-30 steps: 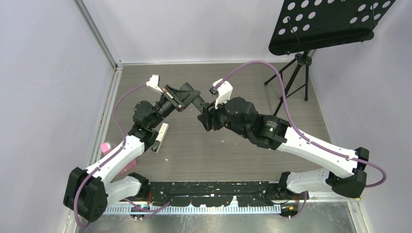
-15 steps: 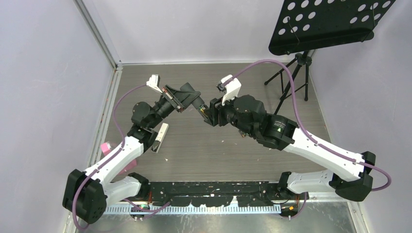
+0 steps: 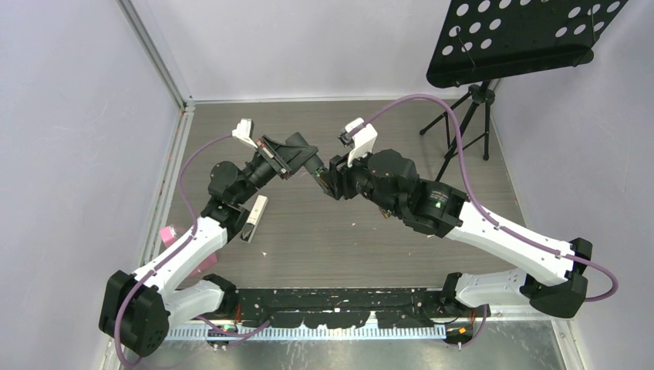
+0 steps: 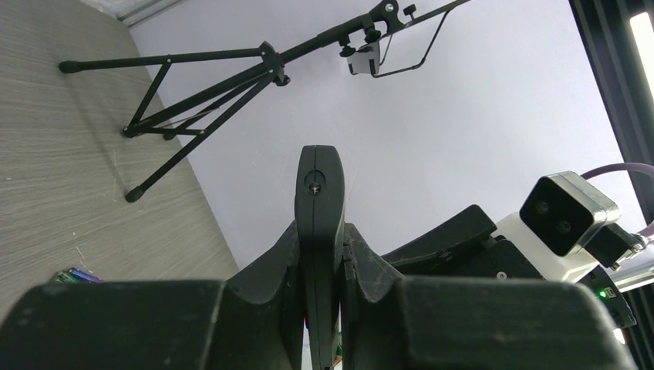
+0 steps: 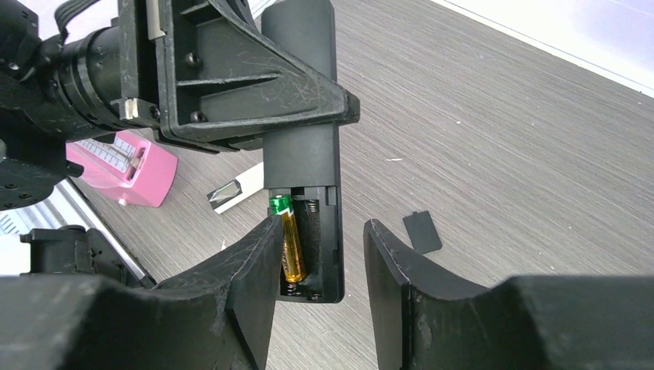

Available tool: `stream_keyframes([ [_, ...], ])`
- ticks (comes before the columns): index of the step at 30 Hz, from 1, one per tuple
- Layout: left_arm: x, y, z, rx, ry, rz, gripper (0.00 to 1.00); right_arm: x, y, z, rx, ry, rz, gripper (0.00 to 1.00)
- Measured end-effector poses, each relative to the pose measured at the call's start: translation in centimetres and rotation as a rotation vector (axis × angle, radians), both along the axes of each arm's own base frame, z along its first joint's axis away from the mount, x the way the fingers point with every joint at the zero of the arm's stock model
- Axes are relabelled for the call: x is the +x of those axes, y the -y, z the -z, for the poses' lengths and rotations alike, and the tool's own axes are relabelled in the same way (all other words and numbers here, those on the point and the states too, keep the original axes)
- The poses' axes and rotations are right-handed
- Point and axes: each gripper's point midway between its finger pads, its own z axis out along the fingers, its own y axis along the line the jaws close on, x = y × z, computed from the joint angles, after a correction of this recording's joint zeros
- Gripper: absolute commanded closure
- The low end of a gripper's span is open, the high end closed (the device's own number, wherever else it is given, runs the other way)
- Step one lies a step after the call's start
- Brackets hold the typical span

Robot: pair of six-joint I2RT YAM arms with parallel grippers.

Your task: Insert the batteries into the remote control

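Observation:
My left gripper [image 3: 305,160] [image 4: 319,231] is shut on the black remote control [image 5: 302,139] [image 4: 319,193] and holds it above the table. The remote's battery bay faces the right wrist camera. One orange-gold battery with a green end [image 5: 288,243] lies in the bay's left slot; the right slot [image 5: 312,239] shows only its spring. My right gripper [image 3: 333,182] [image 5: 322,225] is open and straddles the bay end of the remote. Its left finger [image 5: 254,262] is against the battery, while its right finger [image 5: 389,262] stands apart from the remote. More batteries [image 4: 75,275] lie on the table.
The small black battery cover [image 5: 423,231] lies on the wood table beyond the remote. A white and black remote-like bar [image 3: 253,218] and a pink box [image 3: 167,233] [image 5: 123,173] sit at the left. A music stand on a tripod [image 3: 470,116] occupies the back right.
My right wrist has shifted a little towards the back and settled at the remote's bay end. The left arm and the remote have stayed put.

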Motion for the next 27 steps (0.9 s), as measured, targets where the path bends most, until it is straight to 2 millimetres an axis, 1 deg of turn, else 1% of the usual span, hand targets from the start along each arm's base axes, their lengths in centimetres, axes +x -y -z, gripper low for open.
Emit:
stream_keyframes([
  [3,0.0,0.0,0.1,0.003,-0.006,0.000,1.00,-0.1,-0.2,-0.2,0.005,0.003,-0.012,0.61],
  [6,0.1,0.0,0.3,0.008,-0.012,0.000,1.00,-0.1,-0.6,-0.4,0.008,0.008,-0.026,0.66],
  [9,0.1,0.1,0.5,0.012,-0.020,0.000,1.00,0.0,-1.0,-0.4,0.002,0.009,-0.035,0.66],
  [16,0.2,0.1,1.0,0.025,-0.037,-0.001,1.00,0.1,-2.0,0.4,-0.018,-0.002,-0.060,0.67],
  [24,0.2,0.1,1.3,0.035,-0.039,-0.003,1.00,0.3,-2.3,0.7,-0.026,-0.006,-0.058,0.81],
  [27,0.3,0.1,1.3,0.038,-0.038,-0.004,1.00,0.3,-2.4,0.9,-0.028,-0.008,-0.058,0.84],
])
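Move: The battery in the remote's open bay lies about 2 cm left of the right fingertips, level with them and neither ahead nor back. The left fingers, which grip the remote, are roughly 6 cm ahead of the right hand, 6 cm left and 3 cm higher. From the left hand the battery is some 5 cm back, 4 cm right and 3 cm down. The loose battery cover lies on the table about 30 cm below the right hand, 2 cm back and 2 cm right. Bring the half-open right gripper about 2.5 cm left to the battery in the remote's bay, rising a touch and then sinking to end roughly 1 cm lower. Close the fingers most of the way as you go, so their tips come around the battery's sides. Keep the remote clamped in the left gripper, and lower it about 1.5 cm meanwhile. ##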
